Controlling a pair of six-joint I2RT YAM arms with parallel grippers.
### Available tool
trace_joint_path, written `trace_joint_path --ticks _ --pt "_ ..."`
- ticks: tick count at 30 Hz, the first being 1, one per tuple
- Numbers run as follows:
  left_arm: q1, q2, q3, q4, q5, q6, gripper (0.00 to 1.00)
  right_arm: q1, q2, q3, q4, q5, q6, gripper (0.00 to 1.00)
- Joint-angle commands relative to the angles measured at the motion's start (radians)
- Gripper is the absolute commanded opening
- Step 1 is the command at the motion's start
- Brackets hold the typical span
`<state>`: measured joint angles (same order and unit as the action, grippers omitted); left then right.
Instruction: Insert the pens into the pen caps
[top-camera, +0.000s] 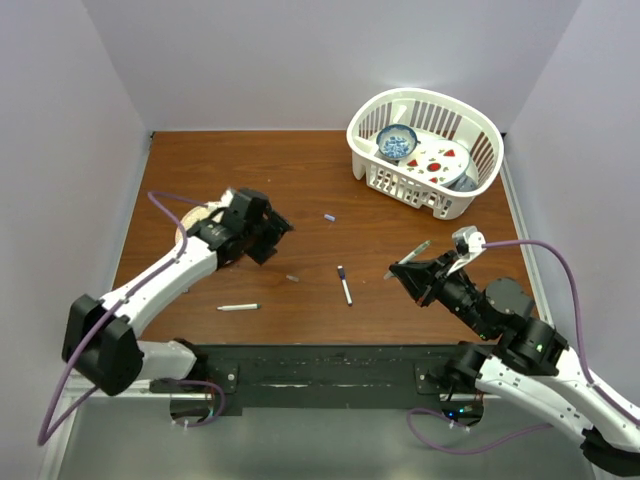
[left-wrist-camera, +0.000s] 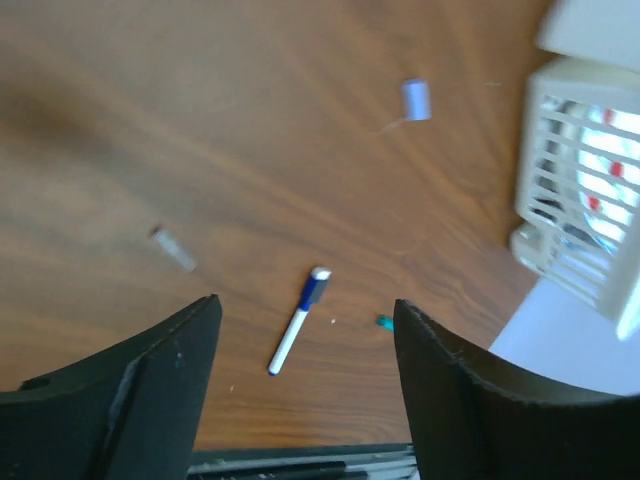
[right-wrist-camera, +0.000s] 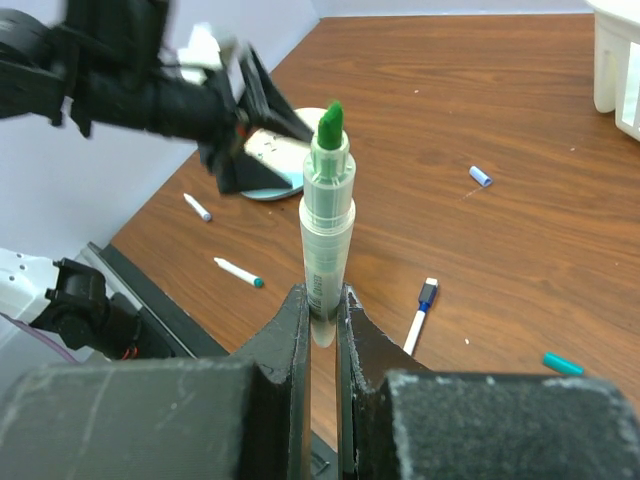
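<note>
My right gripper (right-wrist-camera: 322, 295) (top-camera: 405, 268) is shut on the lower barrel of a grey pen (right-wrist-camera: 328, 220) (top-camera: 418, 249) whose bare green tip points up and away. My left gripper (left-wrist-camera: 306, 305) (top-camera: 275, 240) hangs open above the table with nothing between its fingers. Below it lie a white pen wearing a blue cap (left-wrist-camera: 300, 320) (top-camera: 344, 285), a teal cap (left-wrist-camera: 384, 322) (right-wrist-camera: 562, 364), a grey cap (left-wrist-camera: 173, 248) (top-camera: 292, 277) and a lavender cap (left-wrist-camera: 416, 99) (top-camera: 329, 216). Another white pen (top-camera: 238, 307) (right-wrist-camera: 238, 272) lies near the front edge, and one more pen (right-wrist-camera: 197, 207) to its left.
A white basket (top-camera: 425, 150) holding dishes stands at the back right. A plate (top-camera: 195, 220) (right-wrist-camera: 280, 165) sits under the left arm at the table's left side. Walls close in the table on three sides, and a black rail (top-camera: 320, 365) runs along the front.
</note>
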<state>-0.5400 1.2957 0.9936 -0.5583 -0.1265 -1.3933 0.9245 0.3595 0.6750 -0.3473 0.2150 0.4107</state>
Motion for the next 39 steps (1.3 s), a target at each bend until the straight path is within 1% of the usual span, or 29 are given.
trace_joint_path --ticks 1,2,5,9,10,12,14,20,25,30,33,34,39 --pt "-0.011 0.045 -0.047 -0.123 0.031 -0.335 0.7 0.002 0.007 0.035 0.03 0.011 0.011 0.0" --pt "-0.012 0.053 -0.059 -0.123 0.037 -0.358 0.67 0.0 0.007 0.035 0.028 0.015 0.011 0.0" --pt "-0.012 0.117 -0.073 -0.126 0.077 -0.398 0.62 0.0 0.007 0.035 0.021 0.03 0.008 0.0" --pt "-0.011 0.253 -0.006 -0.15 0.12 -0.378 0.6 0.0 0.007 0.029 0.025 0.035 0.005 0.0" --pt "-0.012 0.31 0.013 -0.166 0.122 -0.368 0.59 0.0 0.009 0.029 0.027 0.034 0.005 0.0" --pt "-0.012 0.359 0.069 -0.21 0.117 -0.354 0.58 0.0 0.012 0.034 0.024 0.035 0.002 0.0" --pt "-0.012 0.413 0.094 -0.229 0.108 -0.34 0.57 0.0 0.009 0.034 0.018 0.038 0.0 0.0" --pt "-0.014 0.453 0.089 -0.19 0.117 -0.355 0.58 0.0 -0.013 0.029 0.005 0.053 -0.007 0.0" --pt "-0.018 0.482 0.114 -0.225 0.122 -0.352 0.52 0.0 -0.016 0.031 -0.002 0.063 -0.009 0.0" --pt "-0.04 0.478 0.12 -0.247 0.113 -0.388 0.5 0.0 -0.019 0.029 -0.004 0.066 -0.007 0.0" --pt "-0.041 0.5 0.122 -0.229 0.131 -0.388 0.46 0.0 -0.019 0.035 -0.009 0.066 -0.007 0.0" --pt "-0.044 0.51 0.126 -0.224 0.161 -0.38 0.43 0.0 -0.022 0.037 -0.01 0.066 -0.006 0.0" --pt "-0.058 0.565 0.2 -0.302 0.143 -0.36 0.37 0.0 -0.036 0.04 -0.022 0.063 0.002 0.0"
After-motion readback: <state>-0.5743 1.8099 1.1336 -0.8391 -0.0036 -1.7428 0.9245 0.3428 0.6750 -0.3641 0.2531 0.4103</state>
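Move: The small clear cap lies on the table some 15 cm below the left hand, about 5 cm back and 2 cm to its right. From the cap, the blue-capped pen lies about 13 cm to the right and 2 cm back; the green-ended pen some 13 cm left and 7 cm back; the loose blue cap about 16 cm farther out and 9 cm right. From the right hand, the clear cap lies roughly 9 cm ahead, 27 cm left and 28 cm below. Down and slightly back goes the left hand, dropping about 14 cm quickly towards the clear cap, then creeping the last bit just above the table. On the way the wrist tips some 40 degrees until the fingers point straight down, with a small counter-clockwise turn, and the fingers narrow from wide to under half open around the cap, not yet gripping it. ##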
